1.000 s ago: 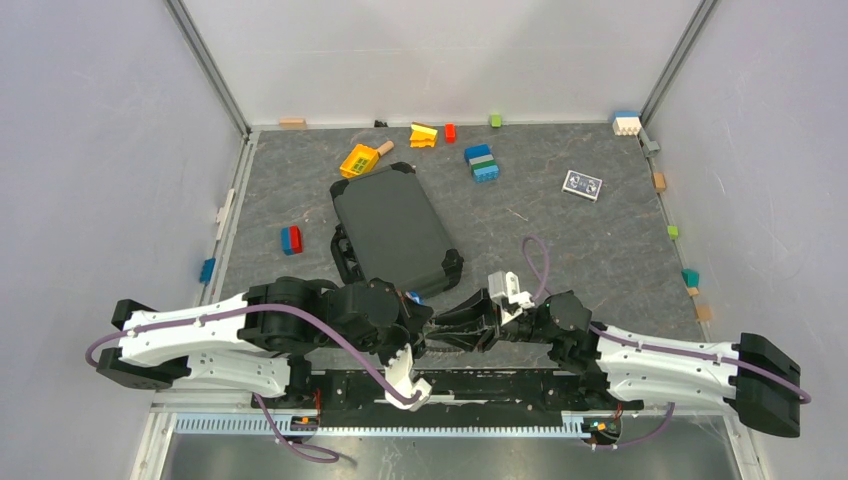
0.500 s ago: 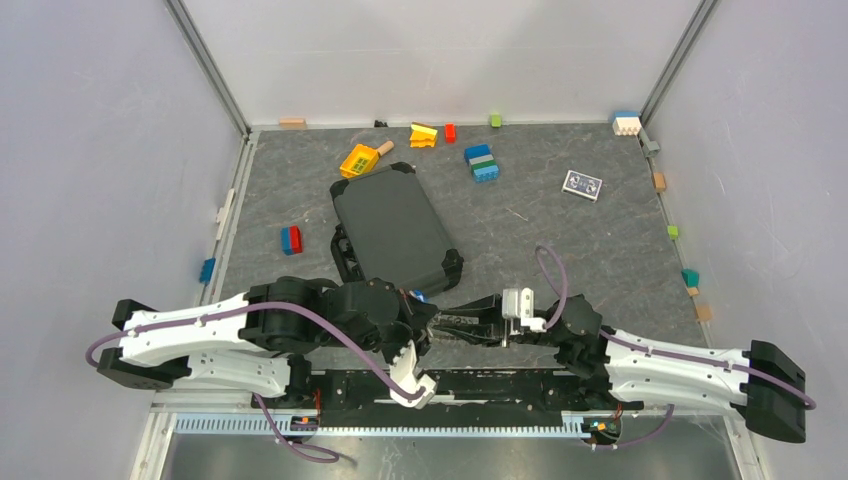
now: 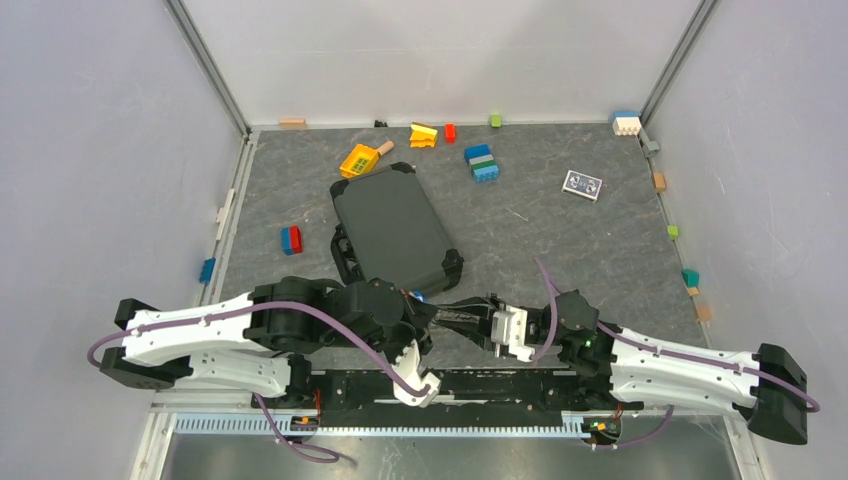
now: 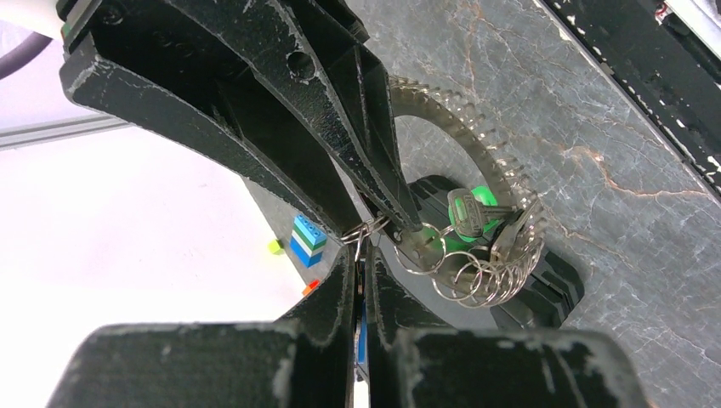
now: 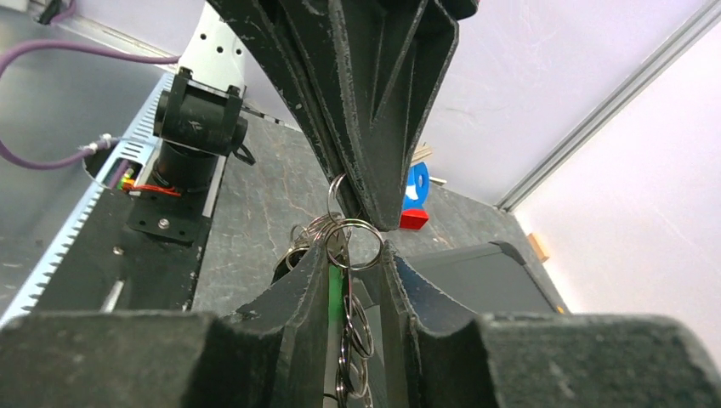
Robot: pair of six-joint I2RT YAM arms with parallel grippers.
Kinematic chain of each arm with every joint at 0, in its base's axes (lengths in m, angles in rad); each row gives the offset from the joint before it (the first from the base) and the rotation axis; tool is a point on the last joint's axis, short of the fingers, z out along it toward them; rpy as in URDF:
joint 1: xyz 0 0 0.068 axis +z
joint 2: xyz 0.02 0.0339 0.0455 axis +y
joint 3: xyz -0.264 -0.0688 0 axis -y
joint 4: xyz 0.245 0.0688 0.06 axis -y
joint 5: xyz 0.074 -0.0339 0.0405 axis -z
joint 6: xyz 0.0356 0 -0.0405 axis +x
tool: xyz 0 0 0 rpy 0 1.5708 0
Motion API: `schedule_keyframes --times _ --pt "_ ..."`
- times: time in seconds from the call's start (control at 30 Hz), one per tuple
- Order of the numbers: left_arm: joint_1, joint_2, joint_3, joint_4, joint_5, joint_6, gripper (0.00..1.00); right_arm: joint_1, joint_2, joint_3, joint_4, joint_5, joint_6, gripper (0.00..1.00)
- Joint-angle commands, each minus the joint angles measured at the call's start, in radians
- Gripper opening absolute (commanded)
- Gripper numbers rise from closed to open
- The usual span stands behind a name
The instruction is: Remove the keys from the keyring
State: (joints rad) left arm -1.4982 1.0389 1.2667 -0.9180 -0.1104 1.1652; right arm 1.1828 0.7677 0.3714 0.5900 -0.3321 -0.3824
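Note:
Both grippers meet over the near table edge. My left gripper [image 3: 428, 322] [image 4: 363, 251] is shut on the blue-headed key [image 5: 417, 183], and a small split ring [image 4: 367, 231] sticks out at its tips. The toothed keyring [image 4: 497, 161] hangs behind it with a bunch of split rings [image 4: 480, 276], a grey key [image 4: 463, 212] and the green tag [image 4: 486, 197]. My right gripper [image 3: 452, 314] [image 5: 354, 246] faces the left one, its jaws closed part-way across a ring [image 5: 364, 244] of that bunch. More rings [image 5: 355, 327] hang between its fingers.
A black case [image 3: 395, 228] lies just beyond the grippers. Toy bricks are scattered about: a red-blue one [image 3: 291, 239], a yellow one [image 3: 358, 160], a blue-green stack [image 3: 482, 163]. A small card [image 3: 582, 184] lies at the right. The black base rail [image 3: 480, 385] runs along the near edge.
My right wrist has rolled part-way over, and its fingers have shifted a little away from the base rail. The left arm has hardly moved. Both grips look unchanged.

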Motion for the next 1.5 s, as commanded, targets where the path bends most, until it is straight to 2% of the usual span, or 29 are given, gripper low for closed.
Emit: schedule_keyframes --times 0.0,0.5,0.87,0.9,0.97,1.1,1.3,1.47 --pt "0.001 -0.001 0.046 0.016 -0.011 -0.059 0.02 0.000 -0.032 0.037 -0.046 -0.004 -0.148 0.20" --pt "0.001 0.036 0.074 0.017 -0.064 -0.121 0.02 0.042 -0.042 0.083 -0.214 -0.042 -0.367 0.12" --pt "0.001 0.064 0.092 0.018 -0.133 -0.196 0.02 0.109 -0.045 0.091 -0.292 0.027 -0.495 0.11" --pt "0.002 0.066 0.094 0.018 -0.136 -0.202 0.02 0.111 -0.044 0.090 -0.297 0.031 -0.507 0.13" --pt "0.001 0.067 0.096 0.018 -0.137 -0.207 0.02 0.113 -0.047 0.087 -0.293 0.044 -0.508 0.23" --pt "0.001 0.052 0.089 0.019 -0.119 -0.181 0.02 0.113 -0.052 0.078 -0.259 0.078 -0.444 0.38" --pt "0.002 0.047 0.086 0.019 -0.114 -0.173 0.02 0.113 -0.057 0.070 -0.212 0.123 -0.270 0.48" --pt "0.001 0.037 0.079 0.019 -0.110 -0.151 0.02 0.113 -0.067 0.041 -0.138 0.097 -0.118 0.51"
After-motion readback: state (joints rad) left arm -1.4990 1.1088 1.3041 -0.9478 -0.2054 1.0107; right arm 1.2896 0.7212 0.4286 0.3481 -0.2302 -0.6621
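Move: The split ring is already pinched at the right fingertips, about 1 cm to the hand's left. The big keyring disc hangs from there, its middle roughly 5 cm below, 3 cm to the right and 1 cm back; the grey case lies some 24 cm ahead, 9 cm left and 23 cm below. From the left hand, still holding a key, the split ring is about 1 cm right, level fore-and-aft, and 1 cm lower. Right hand rolls the pinched split ring about 20 degrees front-side up, sinks 1.5 cm, then opens, releasing it. ##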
